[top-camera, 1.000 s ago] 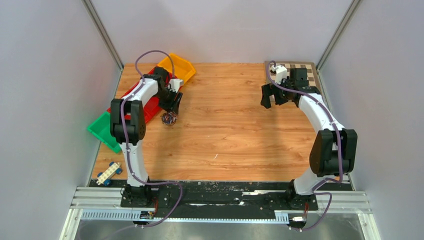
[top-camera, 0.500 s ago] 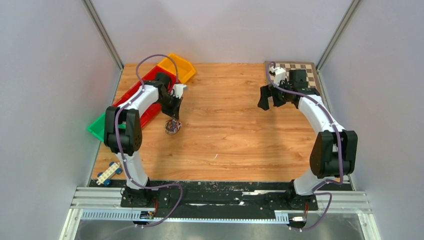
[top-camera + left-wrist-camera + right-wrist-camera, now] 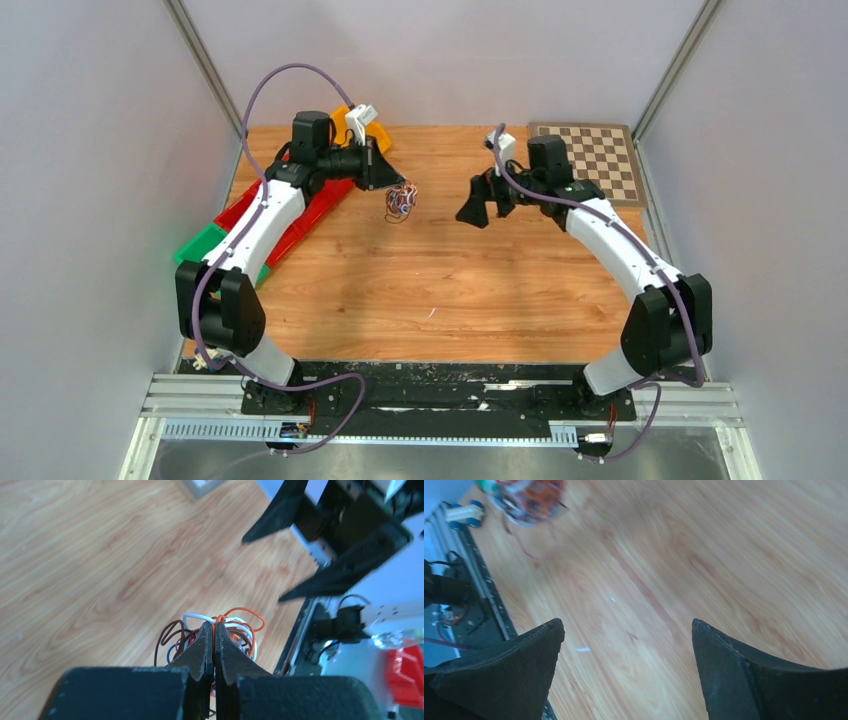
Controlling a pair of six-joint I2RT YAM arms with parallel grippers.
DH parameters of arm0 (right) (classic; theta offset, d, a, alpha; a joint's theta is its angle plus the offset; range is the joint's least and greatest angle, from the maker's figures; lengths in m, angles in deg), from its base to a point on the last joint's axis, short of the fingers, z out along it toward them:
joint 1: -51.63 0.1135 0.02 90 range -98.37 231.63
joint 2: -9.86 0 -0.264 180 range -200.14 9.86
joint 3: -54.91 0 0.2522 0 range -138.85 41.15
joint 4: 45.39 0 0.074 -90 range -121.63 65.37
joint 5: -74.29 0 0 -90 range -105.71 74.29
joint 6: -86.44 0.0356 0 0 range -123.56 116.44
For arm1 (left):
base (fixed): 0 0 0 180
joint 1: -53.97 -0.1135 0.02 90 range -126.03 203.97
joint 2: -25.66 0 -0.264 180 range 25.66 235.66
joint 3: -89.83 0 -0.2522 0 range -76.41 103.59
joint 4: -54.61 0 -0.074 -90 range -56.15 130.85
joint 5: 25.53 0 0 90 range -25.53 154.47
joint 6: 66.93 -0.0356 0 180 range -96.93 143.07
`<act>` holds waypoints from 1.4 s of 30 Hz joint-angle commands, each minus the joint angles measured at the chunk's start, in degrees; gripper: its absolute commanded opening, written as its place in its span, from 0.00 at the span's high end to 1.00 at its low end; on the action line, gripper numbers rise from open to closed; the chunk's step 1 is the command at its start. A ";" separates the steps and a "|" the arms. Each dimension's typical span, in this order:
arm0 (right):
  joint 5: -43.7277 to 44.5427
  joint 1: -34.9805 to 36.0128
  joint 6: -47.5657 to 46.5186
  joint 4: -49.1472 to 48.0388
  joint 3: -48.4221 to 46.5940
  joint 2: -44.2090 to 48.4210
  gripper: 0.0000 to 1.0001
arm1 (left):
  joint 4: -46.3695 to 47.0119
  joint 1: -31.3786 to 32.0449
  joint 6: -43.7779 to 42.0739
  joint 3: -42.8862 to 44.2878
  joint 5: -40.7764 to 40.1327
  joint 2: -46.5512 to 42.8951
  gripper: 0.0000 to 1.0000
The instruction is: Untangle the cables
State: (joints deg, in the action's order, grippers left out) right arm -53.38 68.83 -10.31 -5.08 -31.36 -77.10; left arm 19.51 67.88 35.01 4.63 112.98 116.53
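Note:
The cables (image 3: 401, 200) are a small tangle of thin orange, white, brown and blue wires. My left gripper (image 3: 389, 184) is shut on the tangle and holds it up above the wooden table, at the back middle. In the left wrist view the wires (image 3: 240, 622) bunch round my pinched fingertips (image 3: 214, 626). My right gripper (image 3: 476, 207) is open and empty, to the right of the tangle and facing it, with a gap between. In the right wrist view the tangle (image 3: 526, 500) shows blurred at the top left, beyond my spread fingers (image 3: 521, 650).
Orange (image 3: 378, 135), red (image 3: 305, 215) and green (image 3: 198, 250) bins lie along the table's back left. A chessboard (image 3: 600, 160) sits at the back right corner. A small wheeled brick toy (image 3: 464, 515) shows by the near left edge in the right wrist view.
My left gripper has lifted the tangle off the table and carried it up and right toward the middle. My right gripper has moved left toward it, still open.

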 commanded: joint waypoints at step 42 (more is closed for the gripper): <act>-6.32 -6.54 5.86 -4.86 -5.52 3.71 1.00 | 2.54 -6.27 0.60 -1.85 7.82 -6.01 0.24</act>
State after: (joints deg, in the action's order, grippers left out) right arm -54.39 63.62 -7.05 -11.35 -33.79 -73.21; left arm 22.37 60.73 41.04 1.70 119.69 114.02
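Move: The cable bundle is already held in the left fingertips, its middle about 4 cm below that hand and 1 cm back and left. From the open right hand the bundle lies some 15 cm left, 2 cm ahead and slightly higher. The chessboard is about 22 cm ahead, 23 cm right and 19 cm below the right hand. The orange bin is some 24 cm ahead, 10 cm left and 24 cm below the left hand. The cable bundle is carried about 4 cm right and up by the left hand while the right hand reaches some 11 cm left and 6 cm up to it, then pinches it. With both gripping, they pull apart sideways, the right hand withdrawing about 14 cm to the right and the left some 7 cm to the left, before the left fingers open partway. ##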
